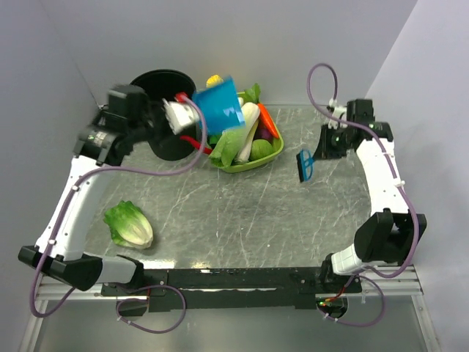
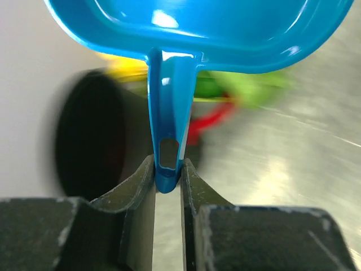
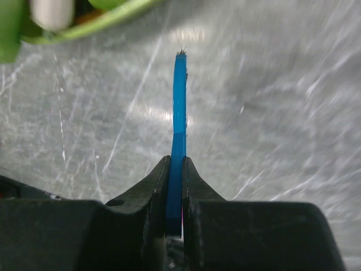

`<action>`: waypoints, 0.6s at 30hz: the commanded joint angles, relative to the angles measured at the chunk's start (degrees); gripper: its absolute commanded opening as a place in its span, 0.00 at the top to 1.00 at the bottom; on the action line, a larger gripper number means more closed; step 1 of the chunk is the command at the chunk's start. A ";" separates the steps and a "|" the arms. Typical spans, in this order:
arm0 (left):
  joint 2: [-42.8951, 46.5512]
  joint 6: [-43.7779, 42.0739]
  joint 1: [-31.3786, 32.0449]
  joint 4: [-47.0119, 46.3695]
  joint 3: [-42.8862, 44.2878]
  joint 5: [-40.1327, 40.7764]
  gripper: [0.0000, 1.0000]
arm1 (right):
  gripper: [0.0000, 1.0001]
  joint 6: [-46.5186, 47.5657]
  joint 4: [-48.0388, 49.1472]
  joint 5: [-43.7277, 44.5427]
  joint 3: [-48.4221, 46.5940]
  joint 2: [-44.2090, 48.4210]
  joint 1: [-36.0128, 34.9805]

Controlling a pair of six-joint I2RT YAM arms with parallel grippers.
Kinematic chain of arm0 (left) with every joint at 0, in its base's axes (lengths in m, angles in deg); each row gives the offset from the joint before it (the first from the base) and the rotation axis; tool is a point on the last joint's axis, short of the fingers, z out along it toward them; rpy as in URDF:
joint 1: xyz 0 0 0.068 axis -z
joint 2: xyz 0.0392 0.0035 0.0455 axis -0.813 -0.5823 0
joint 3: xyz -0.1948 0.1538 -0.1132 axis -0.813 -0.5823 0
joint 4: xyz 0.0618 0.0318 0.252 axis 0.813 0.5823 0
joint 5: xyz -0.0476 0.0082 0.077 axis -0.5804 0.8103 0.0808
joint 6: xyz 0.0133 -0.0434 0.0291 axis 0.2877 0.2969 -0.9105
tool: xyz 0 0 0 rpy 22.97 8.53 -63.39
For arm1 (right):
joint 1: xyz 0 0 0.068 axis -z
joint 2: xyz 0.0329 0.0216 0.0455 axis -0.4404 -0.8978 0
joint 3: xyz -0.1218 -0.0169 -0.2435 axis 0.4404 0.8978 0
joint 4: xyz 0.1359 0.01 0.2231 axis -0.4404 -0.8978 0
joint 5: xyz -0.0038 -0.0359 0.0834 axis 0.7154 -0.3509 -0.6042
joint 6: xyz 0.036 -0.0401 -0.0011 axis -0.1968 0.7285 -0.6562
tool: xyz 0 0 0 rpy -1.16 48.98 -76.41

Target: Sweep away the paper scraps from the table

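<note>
My left gripper [image 2: 167, 176] is shut on the handle of a blue dustpan [image 2: 197, 34]. In the top view the dustpan [image 1: 220, 108] hangs tilted in the air between the black bin [image 1: 163, 110] and the green basket [image 1: 271, 154], with the left gripper [image 1: 179, 114] over the bin's right rim. My right gripper [image 3: 175, 169] is shut on a thin blue brush [image 3: 179, 107], seen edge-on above the table [image 3: 271, 113]. From above, the brush [image 1: 305, 166] hangs at the table's [image 1: 256, 213] right side. No paper scraps show in any view.
The green basket holds a carrot [image 1: 267, 121], a white vegetable [image 1: 249, 125] and greens. A red chili pepper [image 1: 196, 143] lies between bin and basket. A lettuce head [image 1: 130, 224] lies at the near left. Grey walls close in the back and sides.
</note>
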 commanded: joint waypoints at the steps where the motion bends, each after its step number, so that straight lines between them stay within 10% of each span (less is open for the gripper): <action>1: 0.35 0.24 6.09 13.00 -4.83 -6.76 0.99 | 1.00 8.34 1.13 -0.28 -11.75 -3.59 0.40; 9: 2.11 -10.21 18.58 22.94 -19.75 -0.18 0.99 | 1.00 25.46 11.66 8.93 -12.84 0.51 -1.43; 18: 1.67 -5.23 22.54 10.76 -36.21 4.14 0.99 | 1.00 55.71 39.88 26.94 26.87 17.75 -14.18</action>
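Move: The left hand, holding the dustpan high, is bound for the bare front of the table, some 18 cm back, 2 cm right and 37 cm below. The lettuce lies about 19 cm back, 16 cm left and 34 cm down; the bin is 10 cm ahead, 6 cm left. From the right hand, that bare patch is about 17 cm back, 41 cm left and 19 cm below; the vegetable basket is 12 cm ahead, 25 cm left. Still pinching the dustpan's handle, the left hand swoops down about 25 cm and back 17 cm, away from the bin towards the bare table beside the lettuce, its fingers tipping to point steeply down. The right hand keeps its grip on the brush, rises about 8 cm while reaching forward, then comes back and down, rolling some 50 degrees, left side sinking. ##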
